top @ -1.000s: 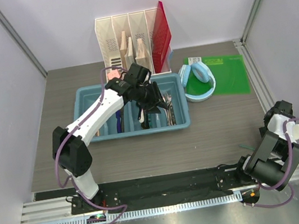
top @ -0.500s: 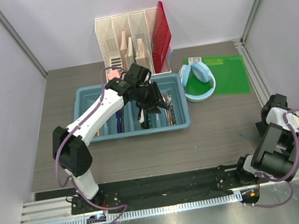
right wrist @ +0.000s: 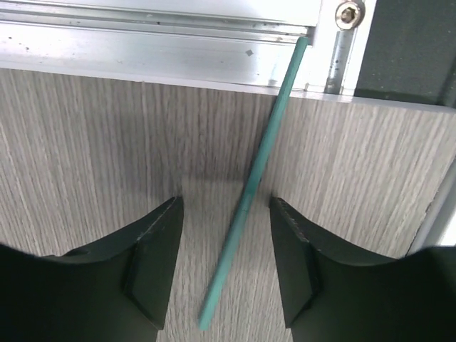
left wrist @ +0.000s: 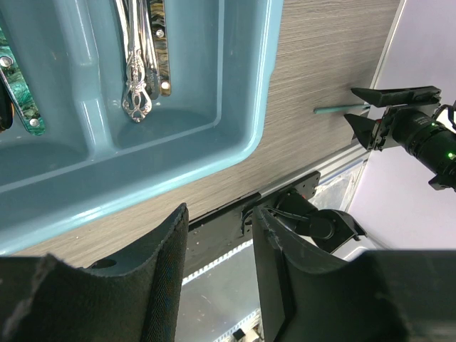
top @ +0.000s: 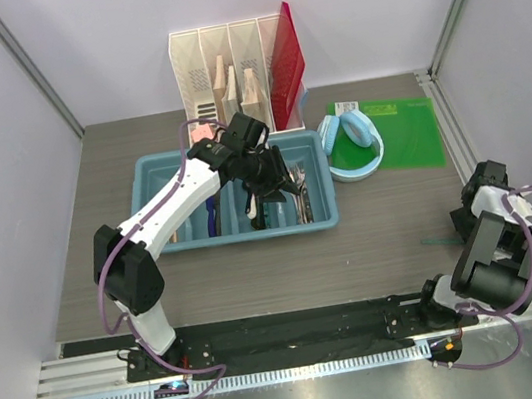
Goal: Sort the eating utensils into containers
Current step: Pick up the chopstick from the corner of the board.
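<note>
The light blue cutlery tray (top: 241,236) lies mid-table, and its right compartment holds silver utensils (left wrist: 135,78). A green-handled piece (left wrist: 18,100) rests in the compartment beside them. My left gripper (top: 279,185) hovers over the tray's right half, and its jaws (left wrist: 219,235) are open with nothing between them. A thin teal chopstick (right wrist: 263,149) lies flat on the table near the right edge (top: 438,240). My right gripper (right wrist: 226,206) is low over it and open. One finger stands on each side of the stick, neither touching it.
A white slotted file organizer (top: 229,63) with a red folder (top: 285,65) stands behind the tray. Light blue headphones (top: 350,141) sit on a green mat (top: 397,133) at back right. An aluminium rail (right wrist: 142,35) borders the table just past the chopstick.
My right arm has moved level over the teal chopstick, and its jaws have narrowed somewhat. The left arm has not moved.
</note>
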Robot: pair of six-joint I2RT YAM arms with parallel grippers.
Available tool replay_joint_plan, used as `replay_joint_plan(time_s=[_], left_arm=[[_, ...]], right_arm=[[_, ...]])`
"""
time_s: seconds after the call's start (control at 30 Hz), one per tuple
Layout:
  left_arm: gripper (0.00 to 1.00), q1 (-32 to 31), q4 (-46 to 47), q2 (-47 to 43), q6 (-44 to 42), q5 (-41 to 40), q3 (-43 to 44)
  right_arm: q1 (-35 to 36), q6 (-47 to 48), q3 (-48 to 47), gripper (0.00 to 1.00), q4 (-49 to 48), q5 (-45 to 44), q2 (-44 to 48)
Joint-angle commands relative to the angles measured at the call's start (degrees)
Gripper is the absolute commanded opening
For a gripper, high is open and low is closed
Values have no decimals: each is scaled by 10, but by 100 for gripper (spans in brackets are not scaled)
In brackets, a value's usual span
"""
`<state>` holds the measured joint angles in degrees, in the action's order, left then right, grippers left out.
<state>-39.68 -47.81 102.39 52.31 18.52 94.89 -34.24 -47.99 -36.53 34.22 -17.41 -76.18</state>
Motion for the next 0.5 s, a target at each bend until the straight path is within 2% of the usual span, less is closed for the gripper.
replay_joint_plan(time_s=[0.0, 0.1, 0.13, 0.23, 0.47], left_arm=[[42, -1, 2, 4, -5, 4, 10], [42, -1, 3, 5, -5, 3, 11], [42, -1, 3, 4, -5, 4, 11], [42, -1, 3, 5, -5, 3, 11], [42, 0, 4, 4, -5, 2, 10]], right_arm=[[14, 1, 23, 55, -2, 51, -43], [17, 3, 20, 45, -2, 53, -52], [17, 9, 18, 28, -2, 55, -56], [20, 15, 16, 8, -4, 64, -70], [32, 26, 7, 1, -3, 66, -78]])
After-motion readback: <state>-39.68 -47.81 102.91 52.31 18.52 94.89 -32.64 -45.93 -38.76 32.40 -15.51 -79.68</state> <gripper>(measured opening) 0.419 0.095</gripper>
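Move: The right hand is down at the table's right corner with its fingers astride the teal chopstick. The chopstick's middle lies about 2 cm to the left, neither ahead nor back, and 1 cm down. The metal rail under its outer end is some 6 cm to the right, level fore and aft. The green board lies about 32 cm ahead and 17 cm left, the headphones about 32 cm ahead and 31 cm left. From the left hand the chopstick is some 50 cm right, 13 cm back and 19 cm below. Forward by about 2 cm, staying low over the table, goes the right hand, with a slight counter-clockwise turn. As it slides, the fingers close from a bit over half open to nearly shut, pinching the chopstick near its middle; the hand then all but stops with the grip made. ##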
